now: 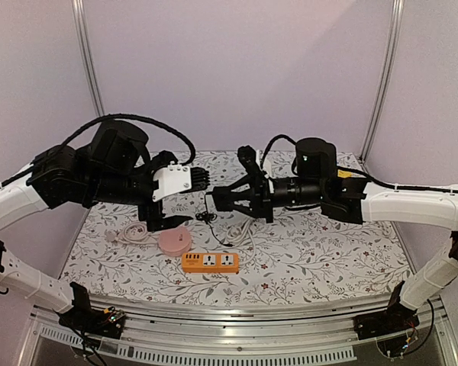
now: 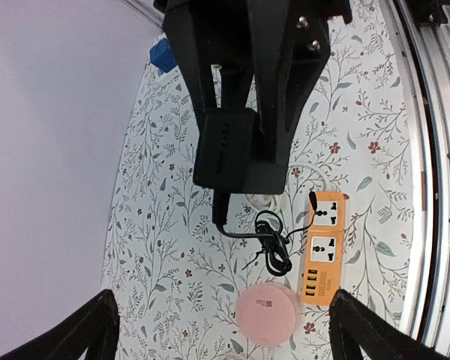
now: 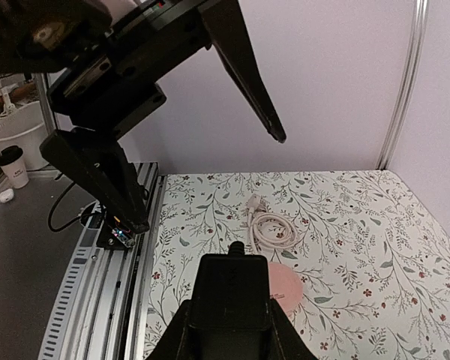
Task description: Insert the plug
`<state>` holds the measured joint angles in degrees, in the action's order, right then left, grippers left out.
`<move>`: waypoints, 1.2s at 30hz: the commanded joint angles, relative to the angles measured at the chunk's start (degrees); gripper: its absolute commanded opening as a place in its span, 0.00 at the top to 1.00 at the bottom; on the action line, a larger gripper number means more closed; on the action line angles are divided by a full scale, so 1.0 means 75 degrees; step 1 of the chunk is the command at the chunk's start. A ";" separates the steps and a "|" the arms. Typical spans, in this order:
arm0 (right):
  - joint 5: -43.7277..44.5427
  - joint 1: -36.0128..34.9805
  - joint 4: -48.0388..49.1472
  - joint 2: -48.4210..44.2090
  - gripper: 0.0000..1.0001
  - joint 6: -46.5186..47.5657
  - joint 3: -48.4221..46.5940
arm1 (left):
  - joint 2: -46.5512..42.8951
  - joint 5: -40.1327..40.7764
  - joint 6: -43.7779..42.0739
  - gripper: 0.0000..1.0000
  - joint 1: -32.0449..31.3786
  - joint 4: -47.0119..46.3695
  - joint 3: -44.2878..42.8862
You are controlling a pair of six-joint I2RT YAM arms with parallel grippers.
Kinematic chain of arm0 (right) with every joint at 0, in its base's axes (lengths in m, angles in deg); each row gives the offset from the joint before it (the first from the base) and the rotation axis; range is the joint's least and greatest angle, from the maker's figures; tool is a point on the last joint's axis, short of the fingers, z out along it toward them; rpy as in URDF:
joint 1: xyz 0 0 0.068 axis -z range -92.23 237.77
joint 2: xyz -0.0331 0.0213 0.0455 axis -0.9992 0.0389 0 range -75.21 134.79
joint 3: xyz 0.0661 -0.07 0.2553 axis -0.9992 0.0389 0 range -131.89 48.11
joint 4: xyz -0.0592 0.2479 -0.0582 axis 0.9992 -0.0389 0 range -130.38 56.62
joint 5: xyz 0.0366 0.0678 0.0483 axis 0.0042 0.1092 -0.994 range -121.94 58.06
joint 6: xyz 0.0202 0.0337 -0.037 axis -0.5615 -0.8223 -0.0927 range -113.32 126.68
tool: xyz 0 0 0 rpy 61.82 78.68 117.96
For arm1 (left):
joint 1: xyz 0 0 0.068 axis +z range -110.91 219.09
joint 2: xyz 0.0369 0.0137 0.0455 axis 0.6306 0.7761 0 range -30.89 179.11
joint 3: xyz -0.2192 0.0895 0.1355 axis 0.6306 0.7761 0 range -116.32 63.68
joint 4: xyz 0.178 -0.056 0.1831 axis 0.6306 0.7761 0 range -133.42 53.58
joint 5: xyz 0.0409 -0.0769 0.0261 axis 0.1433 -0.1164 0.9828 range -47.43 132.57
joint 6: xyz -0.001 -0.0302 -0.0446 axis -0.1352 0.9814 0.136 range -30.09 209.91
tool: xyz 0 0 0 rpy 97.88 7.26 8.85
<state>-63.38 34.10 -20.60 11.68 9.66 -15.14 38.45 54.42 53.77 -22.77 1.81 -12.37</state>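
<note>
The plug is a black adapter block (image 2: 229, 150) with a thin black cord whose bundled loop (image 2: 274, 244) hangs under it. My right gripper (image 3: 231, 330) is shut on the plug (image 3: 232, 289) and holds it in the air above the mat. My left gripper (image 2: 225, 330) faces it from close by, open, with nothing between its fingers; in the top view it (image 1: 172, 204) stands just left of the right gripper (image 1: 217, 197). The orange power strip (image 1: 210, 261) lies flat on the mat below them, its two sockets (image 2: 324, 229) facing up.
A pink round disc (image 1: 175, 241) lies just left of the power strip. A coiled white cable (image 1: 130, 232) lies further left. A small blue thing (image 2: 163, 54) sits at the mat's far edge. Metal rails (image 1: 229, 320) run along the near edge.
</note>
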 commanded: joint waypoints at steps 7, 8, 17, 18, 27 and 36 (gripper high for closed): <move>-0.0158 -0.0433 0.1006 -0.0239 1.00 0.2054 0.0432 | 0.0433 -0.2577 0.1657 0.07 0.0093 0.0769 -0.0857; -0.0099 -0.0513 0.1043 -0.0206 1.00 0.2099 0.0388 | 0.0424 -0.2605 0.1655 0.09 0.0093 0.0709 -0.0793; 0.0014 -0.0697 0.1124 -0.0101 1.00 0.2280 0.0324 | 0.0205 -0.2277 0.0953 0.31 0.0080 -0.0581 -0.0145; 0.0009 -0.0710 0.1126 -0.0101 1.00 0.2275 0.0325 | 0.0237 -0.2286 0.0921 0.32 0.0081 -0.0585 -0.0159; -0.0138 -0.0757 0.1127 -0.0148 1.00 0.2321 0.0343 | 0.0368 -0.2481 0.0947 0.60 0.0081 -0.0581 -0.0137; -0.0080 -0.0796 0.1142 -0.0270 0.96 0.2285 0.0352 | 0.0339 -0.2440 0.0905 1.00 0.0081 -0.0540 -0.0137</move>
<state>-64.02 28.81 -13.89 10.39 27.04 -12.08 40.61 36.52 60.66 -22.33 -1.80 -13.73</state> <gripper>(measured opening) 0.248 0.167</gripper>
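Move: Beside the left hand's open fingers, the black plug in the right grip lies about 7 cm to the right, 1 cm ahead and roughly level. Its cable bundle hangs some 4 cm right of the left hand and 9 cm below it; the orange power strip is on the table about 28 cm below, 4 cm back and 2 cm left. From the right hand, the plug sits 2 cm to the left, the left gripper about 9 cm left and 1 cm back, level. Swinging in at the plug, the left hand goes right and back, about 4 cm each way, turning its fingers some 20 degrees to point more to the right, then closes them from wide open until they pinch the plug's sides opposite the right fingers. The right hand keeps its grip, drawing the plug back about 4.5 cm and rolling it some 20 degrees about the fingers' line. ##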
